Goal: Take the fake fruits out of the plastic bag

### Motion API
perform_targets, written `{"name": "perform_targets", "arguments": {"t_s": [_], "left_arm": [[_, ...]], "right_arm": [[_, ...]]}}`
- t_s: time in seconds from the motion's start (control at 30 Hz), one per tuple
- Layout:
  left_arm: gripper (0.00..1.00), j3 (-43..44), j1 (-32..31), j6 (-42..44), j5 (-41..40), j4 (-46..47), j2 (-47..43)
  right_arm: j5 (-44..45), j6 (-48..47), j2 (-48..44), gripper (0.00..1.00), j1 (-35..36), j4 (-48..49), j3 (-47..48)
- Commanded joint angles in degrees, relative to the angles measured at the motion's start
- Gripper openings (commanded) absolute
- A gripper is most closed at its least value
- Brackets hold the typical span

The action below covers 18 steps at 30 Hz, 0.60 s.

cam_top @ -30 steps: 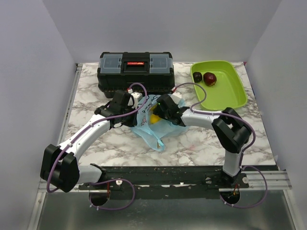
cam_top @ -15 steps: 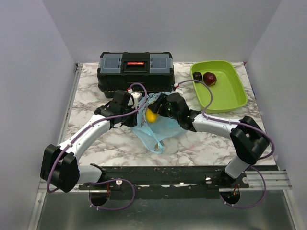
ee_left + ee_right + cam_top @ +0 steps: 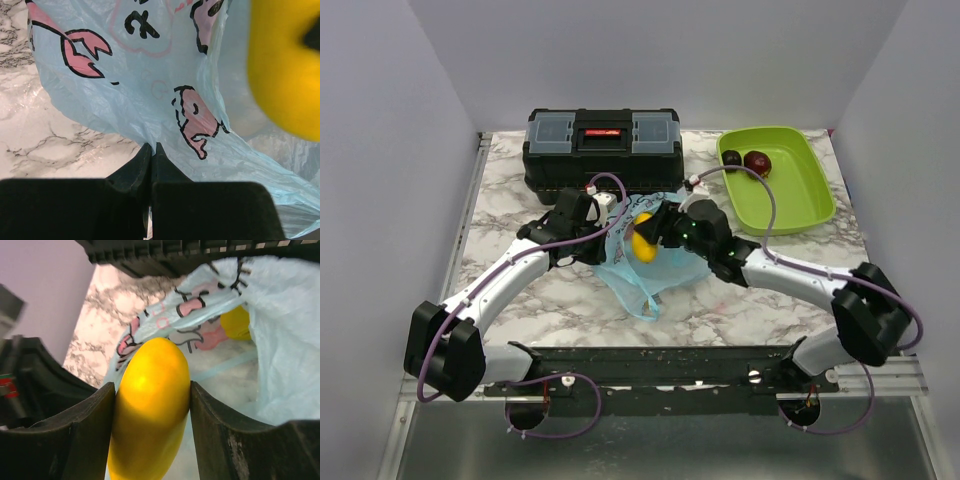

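The light-blue plastic bag (image 3: 650,268) lies mid-table with pink printed marks (image 3: 197,117). My right gripper (image 3: 650,238) is shut on a yellow fruit (image 3: 643,240), held just above the bag's mouth; it fills the right wrist view (image 3: 150,405) between the fingers (image 3: 85,435). A second yellow fruit (image 3: 236,322) lies inside the bag (image 3: 280,340). My left gripper (image 3: 592,222) is shut on the bag's edge (image 3: 150,150) at its left side. A dark purple fruit (image 3: 731,159) and a dark red fruit (image 3: 757,163) lie in the lime-green tray (image 3: 795,195).
A black toolbox (image 3: 604,148) with a red latch stands at the back, just behind the bag and both grippers. The tray sits at the back right. The marble table (image 3: 740,310) is bounded by white walls on three sides.
My right arm has pulled back and swung out to the right, lifting the yellow fruit out of the bag's mouth. The left gripper has stayed holding the bag.
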Motion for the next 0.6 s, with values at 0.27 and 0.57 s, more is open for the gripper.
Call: {"name": "perform_targets", "arguments": {"t_s": [0.27,0.57], "left_arm": [[0.00,0.85,0.18,0.25,1.16,0.25,-0.02],[0.00,0.85,0.18,0.13,1.70,0.27,-0.11]], "right_arm": [[20.26,-10.21,-25.29,0.01,0.36,7.47,-13.00],[39.33,-23.84,-33.48,0.01,0.12,5.74,-14.58]]}}
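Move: About 25 cm ahead of the right hand and 33 cm to its right, some 14 cm below, is the middle of the green tray, where the large yellow fruit it holds is to go. In the tray the dark plum is about 30 cm ahead and 22 cm right, and the red fruit 29 cm ahead and 29 cm right. The black toolbox stands some 25 cm ahead, 9 cm left. From the left hand the tray is about 31 cm ahead, 45 cm right. Keeping its pinch on the large yellow fruit, the right hand lifts off from above the bag and sweeps right towards the green tray, about 14 cm across and 11 cm up, rising steeply at first, then flattening into the sideways swing. The wrist tips the fingertips up and turns clockwise, each some 25 degrees. The left hand stays put, still pinching the bag's edge. ##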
